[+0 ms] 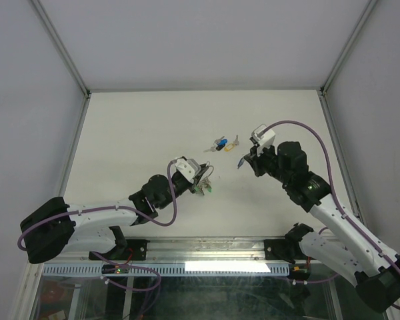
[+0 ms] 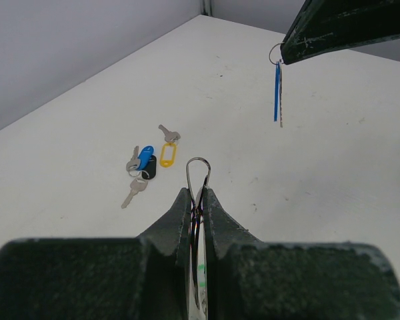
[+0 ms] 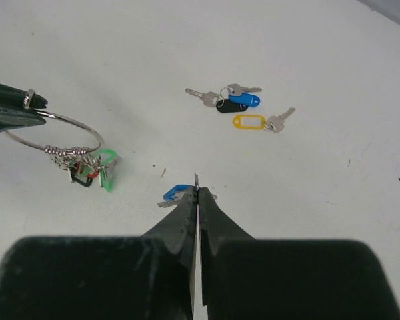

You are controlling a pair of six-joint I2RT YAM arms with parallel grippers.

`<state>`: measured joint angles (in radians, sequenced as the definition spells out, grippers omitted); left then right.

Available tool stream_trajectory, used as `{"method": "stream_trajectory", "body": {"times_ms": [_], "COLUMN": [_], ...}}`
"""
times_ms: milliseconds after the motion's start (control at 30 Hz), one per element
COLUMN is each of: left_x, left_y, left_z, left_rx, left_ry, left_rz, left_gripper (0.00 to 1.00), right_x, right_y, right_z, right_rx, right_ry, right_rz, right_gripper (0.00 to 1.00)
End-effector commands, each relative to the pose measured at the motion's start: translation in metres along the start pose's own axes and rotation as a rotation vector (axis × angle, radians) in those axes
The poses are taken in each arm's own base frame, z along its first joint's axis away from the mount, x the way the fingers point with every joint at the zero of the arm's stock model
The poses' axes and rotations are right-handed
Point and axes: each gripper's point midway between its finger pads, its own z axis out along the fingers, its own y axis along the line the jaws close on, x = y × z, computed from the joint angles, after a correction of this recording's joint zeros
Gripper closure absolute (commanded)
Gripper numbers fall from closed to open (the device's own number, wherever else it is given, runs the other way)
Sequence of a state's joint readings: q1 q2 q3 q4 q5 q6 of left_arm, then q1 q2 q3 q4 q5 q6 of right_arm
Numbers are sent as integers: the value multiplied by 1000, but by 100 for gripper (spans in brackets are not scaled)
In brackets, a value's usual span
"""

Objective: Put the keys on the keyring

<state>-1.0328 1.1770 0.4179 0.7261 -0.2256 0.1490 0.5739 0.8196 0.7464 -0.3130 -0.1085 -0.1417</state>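
Observation:
My left gripper (image 2: pixel 197 191) is shut on the keyring (image 2: pixel 198 172), a thin silver wire loop standing up between its fingers. In the right wrist view the keyring (image 3: pixel 60 131) carries green, red and dark tags (image 3: pixel 97 168) hanging over the table. My right gripper (image 3: pixel 197 191) is shut on the small ring of a blue-headed key (image 3: pixel 175 194), which hangs below it (image 2: pixel 278 93). Other keys (image 1: pixel 221 143) with blue, dark and yellow heads lie together on the table, between and beyond the two grippers (image 1: pixel 205 175) (image 1: pixel 245 160).
The white table (image 1: pixel 133 127) is walled by grey panels with metal posts at the back corners. The loose key cluster (image 3: pixel 237 107) lies a short way beyond my right gripper. Both arm bases sit at the near edge.

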Motion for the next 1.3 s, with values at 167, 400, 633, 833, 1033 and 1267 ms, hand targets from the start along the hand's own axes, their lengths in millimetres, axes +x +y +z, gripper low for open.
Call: {"method": "stream_trajectory", "body": {"times_ms": [167,400,633,833,1033,1267], "left_x": [-29,-27,-28,-27,-26,-25], "left_y": [-2,-3,-15,-19,-20,-19], "left_z": [2,3,0,-1,0,0], "left_rx": [13,22,97,122,123,120], "left_ry": [-101,-94,-108,-111,-109,-106], "left_rz": [-34,-29,-7,7,9,8], "left_gripper": [100,100,100,100,100,100], "right_x": [-13,-18,-24,-29,-33,-32], "right_y": [4,56,84,90,93,101], "right_z": [2,5,10,19,25,27], "right_rx": [-53,-201,-231,-176,-153,-179], "right_ry": [-68,-186,-240,-269,-284,-285], "right_rz": [-172,-460,-620,-673,-679,-685], "right_gripper": [100,100,100,100,100,100]}}
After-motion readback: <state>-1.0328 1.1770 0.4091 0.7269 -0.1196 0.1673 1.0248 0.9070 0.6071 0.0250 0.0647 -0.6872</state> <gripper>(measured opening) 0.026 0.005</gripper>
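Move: Pinching the blue key by its small ring, the right hand has the keyring about 11 cm to its left, 4 cm back and some 2 cm lower. The keys already hanging on the keyring are about 13 cm left, 5 cm back and 7 cm down. On the table, 17 cm below, loose keys lie about 14 cm ahead and 7 cm left, and the yellow-tagged key 13 cm ahead and 3 cm left. The left hand holds the keyring, its middle only about 1 cm to the right and 1 cm below the fingertips. Swinging the blue key left, the right hand travels some 9 cm left and 4 cm back to the keyring's tip at the left fingers, dipping slightly before creeping forward the last centimetre. Its wrist turns about 40 degrees, fingers swinging counter-clockwise and tipping up, grip kept shut. The left hand keeps its pinch on the keyring and shifts nearly 2 cm back and right, turning slightly clockwise. ##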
